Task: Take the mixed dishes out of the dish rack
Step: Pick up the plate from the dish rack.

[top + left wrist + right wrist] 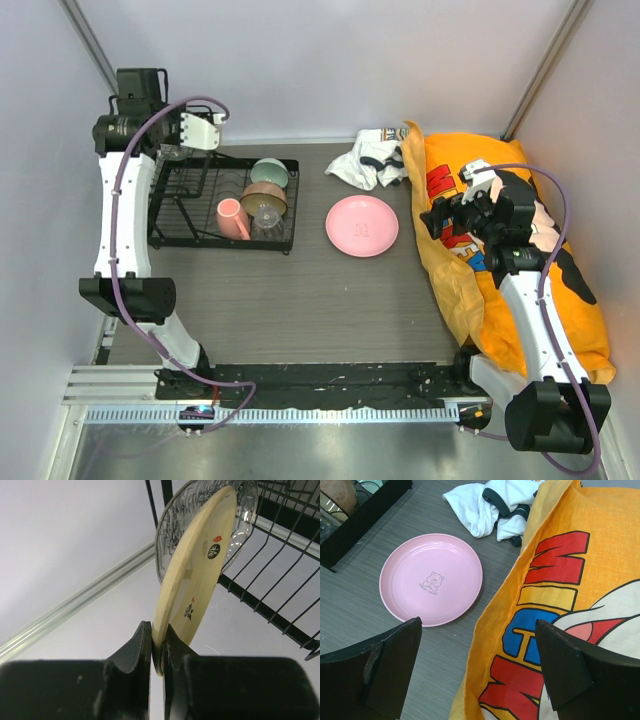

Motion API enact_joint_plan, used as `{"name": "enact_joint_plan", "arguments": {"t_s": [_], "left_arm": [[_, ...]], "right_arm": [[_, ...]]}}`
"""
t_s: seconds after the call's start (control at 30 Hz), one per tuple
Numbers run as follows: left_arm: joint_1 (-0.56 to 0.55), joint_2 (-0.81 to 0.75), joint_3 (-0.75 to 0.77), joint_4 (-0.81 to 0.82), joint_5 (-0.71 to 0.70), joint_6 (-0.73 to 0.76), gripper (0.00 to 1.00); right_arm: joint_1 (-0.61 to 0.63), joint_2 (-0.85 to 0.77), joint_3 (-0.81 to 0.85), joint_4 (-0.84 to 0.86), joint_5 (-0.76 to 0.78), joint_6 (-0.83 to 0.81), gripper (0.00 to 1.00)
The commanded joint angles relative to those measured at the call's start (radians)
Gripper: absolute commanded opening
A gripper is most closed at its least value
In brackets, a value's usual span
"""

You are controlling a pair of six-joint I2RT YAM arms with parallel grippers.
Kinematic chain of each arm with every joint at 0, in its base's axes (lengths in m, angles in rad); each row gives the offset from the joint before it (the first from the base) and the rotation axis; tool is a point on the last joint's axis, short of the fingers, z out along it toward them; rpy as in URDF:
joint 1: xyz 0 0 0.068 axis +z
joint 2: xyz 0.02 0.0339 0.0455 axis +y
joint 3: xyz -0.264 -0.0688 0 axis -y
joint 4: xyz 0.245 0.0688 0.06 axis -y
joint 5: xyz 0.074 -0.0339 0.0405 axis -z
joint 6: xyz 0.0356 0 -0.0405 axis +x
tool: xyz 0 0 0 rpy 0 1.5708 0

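Observation:
The black wire dish rack stands at the back left. In it are a mint-green bowl, a tan-brown dish, a pink mug and a clear glass cup. My left gripper is at the rack's back left corner, shut on the rim of a cream flat dish that stands on edge. A clear patterned glass dish leans right behind it. The large pink plate lies flat on the table. My right gripper hangs open and empty over the orange cloth.
An orange printed cloth covers the table's right side, under the right arm. A crumpled white garment lies behind the pink plate. Rack wires run close to the right of the held dish. Walls close in at the back and left.

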Motion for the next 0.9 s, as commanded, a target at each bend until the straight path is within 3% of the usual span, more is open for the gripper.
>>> {"name": "enact_joint_plan", "arguments": {"t_s": [0.0, 0.13, 0.33, 0.57, 0.7, 0.87], "left_arm": [[0.002, -0.049, 0.106, -0.03, 0.091, -0.06, 0.0], [0.002, -0.083, 0.149, -0.05, 0.181, -0.164, 0.0], [-0.011, -0.173, 0.068, -0.005, 0.347, -0.342, 0.0], [-0.04, -0.267, -0.05, 0.111, 0.588, -0.771, 0.0], [-0.075, -0.308, -0.168, 0.24, 0.715, -1.108, 0.02], [-0.135, -0.273, -0.202, 0.375, 0.827, -1.387, 0.0]], "right_arm": [[-0.004, -0.003, 0.035, 0.021, -0.016, -0.005, 1.0], [-0.004, -0.003, 0.035, 0.02, -0.017, -0.005, 1.0], [-0.004, 0.0, 0.037, 0.02, -0.016, -0.004, 1.0], [-0.004, 0.001, 0.035, 0.021, -0.007, -0.001, 1.0], [-0.006, 0.009, 0.037, 0.024, 0.004, -0.001, 1.0], [-0.011, 0.009, 0.034, 0.023, 0.004, -0.001, 1.0]]}}
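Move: The left hand already pinches the cream plate by its rim, high over the upper rack; the pink plate on the open table lies roughly 44 cm to its right, 10 cm back and 38 cm below. The glass dish is about 8 cm right, level ahead and 14 cm lower; the pink mug stands some 17 cm right, 10 cm back and 35 cm down. From the idle right hand the pink plate is about 17 cm left, 3 cm ahead and 22 cm below. Keeping its pinch on the cream plate's rim, the left hand first rises about 6 cm away from the glass dish in the upper rack, already starting to draw back and right. It then sweeps faster to its right, some 17 cm across in all and 9 cm back towards the base, sinking slightly at the end, while the wrist rolls about 70 degrees, right side up and left side down, carrying the plate high over the lower rack towards the pink plate's side of the table. ##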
